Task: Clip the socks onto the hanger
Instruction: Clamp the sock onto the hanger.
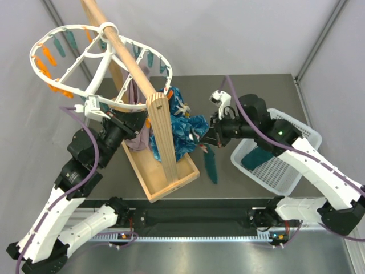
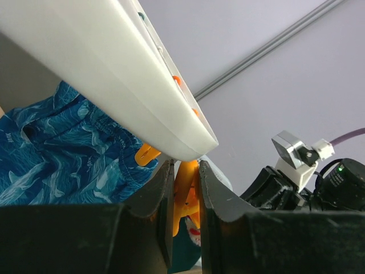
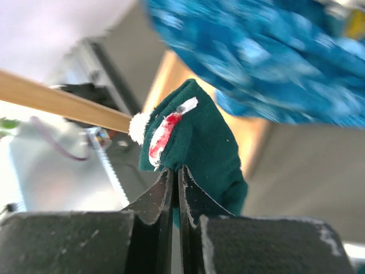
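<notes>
The white oval hanger (image 1: pixel 74 63) hangs by its hook from a wooden pole (image 1: pixel 128 57), with teal and orange pegs around its rim (image 2: pixel 102 63). My left gripper (image 1: pixel 144 121) reaches up under the near rim and is shut on an orange peg (image 2: pixel 185 188). My right gripper (image 1: pixel 201 140) is shut on the cuff of a dark teal sock (image 3: pixel 199 142) with a red and white mark. That sock (image 1: pixel 211 165) dangles beside the blue cloth, just right of the pegged rim. A second teal sock (image 1: pixel 258 157) lies in the white basket.
A bright blue mottled cloth (image 1: pixel 185 128) and a mauve-grey cloth (image 1: pixel 137 91) hang from the hanger. The pole's wooden post (image 1: pixel 162 137) stands on a wooden base tray (image 1: pixel 165 182). A white basket (image 1: pixel 285 165) sits at the right, under my right arm.
</notes>
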{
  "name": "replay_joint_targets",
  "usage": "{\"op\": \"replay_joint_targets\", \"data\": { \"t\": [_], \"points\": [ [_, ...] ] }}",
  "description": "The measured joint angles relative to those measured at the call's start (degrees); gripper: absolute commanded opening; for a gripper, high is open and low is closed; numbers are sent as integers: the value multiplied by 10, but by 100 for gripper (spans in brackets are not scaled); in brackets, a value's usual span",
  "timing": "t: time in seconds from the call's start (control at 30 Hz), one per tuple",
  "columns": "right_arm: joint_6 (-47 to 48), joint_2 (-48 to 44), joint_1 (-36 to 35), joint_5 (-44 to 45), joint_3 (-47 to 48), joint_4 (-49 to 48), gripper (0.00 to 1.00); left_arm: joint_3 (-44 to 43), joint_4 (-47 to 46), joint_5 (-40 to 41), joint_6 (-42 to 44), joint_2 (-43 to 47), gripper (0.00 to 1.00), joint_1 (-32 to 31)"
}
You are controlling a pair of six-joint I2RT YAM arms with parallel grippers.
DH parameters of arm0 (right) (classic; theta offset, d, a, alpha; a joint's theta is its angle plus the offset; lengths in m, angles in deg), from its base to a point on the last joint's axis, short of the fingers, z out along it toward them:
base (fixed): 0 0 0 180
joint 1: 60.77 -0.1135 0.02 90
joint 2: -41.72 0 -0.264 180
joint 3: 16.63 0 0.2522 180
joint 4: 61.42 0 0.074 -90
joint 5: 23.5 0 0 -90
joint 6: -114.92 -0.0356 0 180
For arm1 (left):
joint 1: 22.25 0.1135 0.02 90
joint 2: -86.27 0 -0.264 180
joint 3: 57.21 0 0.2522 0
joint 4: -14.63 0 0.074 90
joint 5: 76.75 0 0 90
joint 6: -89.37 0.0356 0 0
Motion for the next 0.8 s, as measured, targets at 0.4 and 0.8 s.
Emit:
{"op": "replay_joint_targets", "data": {
  "t": [0.4,0.8],
  "points": [
    [-40,92,-97,-15,74,-110,0,6,-5,-5,-16,-2,0,0],
    [-42,148,-116,3,134,-173,0,14,-15,2,-22,-3,0,0]
  ]
}}
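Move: The right hand, already holding the green sock, is taking it to the orange clip on the hanger rim, some 20 cm to its left, level with it fore and aft, and about 9 cm higher. The wooden post stands about 13 cm left and 7 cm back; the blue shorts hang about 9 cm left and 6 cm ahead. The left hand already has that clip between its fingers, right at its hand point. The right hand carries the pinched sock about 12 cm left, rising 7, towards the clip the left still squeezes. ##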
